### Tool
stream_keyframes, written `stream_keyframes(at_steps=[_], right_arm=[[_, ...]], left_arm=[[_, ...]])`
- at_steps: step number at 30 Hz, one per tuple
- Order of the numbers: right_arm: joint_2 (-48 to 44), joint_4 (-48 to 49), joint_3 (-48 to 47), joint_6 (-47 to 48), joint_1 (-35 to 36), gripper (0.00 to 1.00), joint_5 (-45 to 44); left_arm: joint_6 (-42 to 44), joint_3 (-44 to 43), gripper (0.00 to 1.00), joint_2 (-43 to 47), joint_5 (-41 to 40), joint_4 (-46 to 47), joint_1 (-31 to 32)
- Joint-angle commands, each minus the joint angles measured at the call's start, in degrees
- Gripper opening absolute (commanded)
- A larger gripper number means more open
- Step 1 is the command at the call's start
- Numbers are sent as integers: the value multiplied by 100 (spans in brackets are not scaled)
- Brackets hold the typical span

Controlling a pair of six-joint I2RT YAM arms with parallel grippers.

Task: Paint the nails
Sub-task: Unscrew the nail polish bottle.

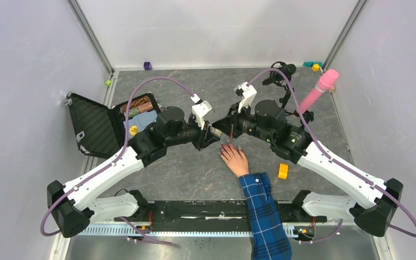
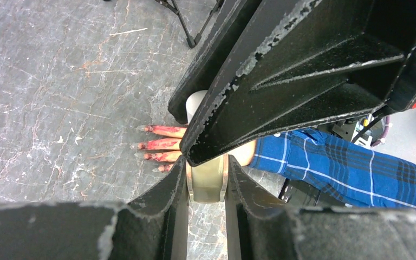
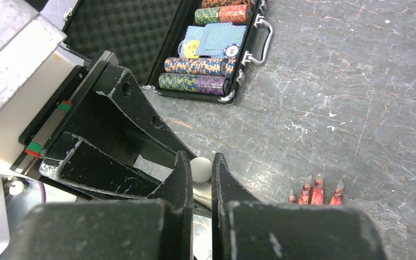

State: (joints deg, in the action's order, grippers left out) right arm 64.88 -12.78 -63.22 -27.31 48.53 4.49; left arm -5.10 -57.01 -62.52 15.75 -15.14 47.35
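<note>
A pale hand (image 1: 234,158) in a blue plaid sleeve (image 1: 264,211) lies flat mid-table. Its fingers are smeared red, and the nails (image 2: 143,143) (image 3: 318,179) are long and pale at the tips. My left gripper (image 2: 206,165) (image 1: 211,136) is shut on a small clear bottle (image 2: 208,183), held well above the fingertips. My right gripper (image 3: 199,160) (image 1: 220,129) meets it from the opposite side, shut on the bottle's white cap (image 3: 201,169) (image 2: 196,102). In the top view the bottle shows between the two grippers.
An open black case (image 1: 95,125) with poker chips (image 3: 197,73) lies at the left. A yellow tape roll (image 1: 283,171) sits right of the hand. A pink cylinder (image 1: 318,89) and a black stand (image 1: 281,73) are at the back right, and small blocks (image 1: 148,65) along the back wall.
</note>
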Motion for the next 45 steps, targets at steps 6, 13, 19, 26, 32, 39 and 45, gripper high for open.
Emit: stream_keyframes(at_steps=[6, 13, 19, 26, 32, 39, 45], right_arm=[[-139, -273, -583, 556, -46, 0, 587], [-313, -447, -731, 1101, -192, 0, 1591], [-456, -617, -737, 1454, -326, 0, 2599], [-535, -564, -657, 1603, -339, 0, 3351], [-587, -551, -689, 1584, -351, 12, 3028], [-1012, -297, -641, 1412, -421, 83, 1863], [-1233, -311, -589, 1046, -476, 92, 730]], left_arm=[[56, -187, 2, 220, 883, 226, -6], [71, -187, 2, 204, 2204, 407, -5], [-6, -152, 2, 182, 3053, 597, -1], [-102, -211, 2, 64, 3479, 617, 1], [-149, -218, 2, 35, 3233, 600, 2], [-61, -170, 2, 180, 2337, 500, 2], [-48, -161, 2, 295, 1129, 333, 2]])
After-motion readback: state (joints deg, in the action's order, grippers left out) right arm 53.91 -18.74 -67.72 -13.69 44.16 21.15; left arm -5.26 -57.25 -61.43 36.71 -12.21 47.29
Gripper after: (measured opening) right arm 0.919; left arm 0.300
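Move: The left hand grips the polish bottle, its white cap sticking up about 4 cm above that hand point and some 1 cm ahead and 1 cm right. The right fingers are already shut on the cap, right at their hand point. From the right hand, the mannequin hand lies roughly 10 cm ahead, 6 cm right and 29 cm below; the yellow roll is about 3 cm ahead, 25 cm right and 29 cm below. Still pinching the cap, the right hand turns counter-clockwise about 30 degrees while the left, keeping its grip on the bottle, turns clockwise nearly as much; both swing back some 8 cm together, rising slightly. The right then opens wide, frees the cap and pulls away up, forward and right, turning partly back as the left eases forward 2 to 3 cm, also turning partly back. ##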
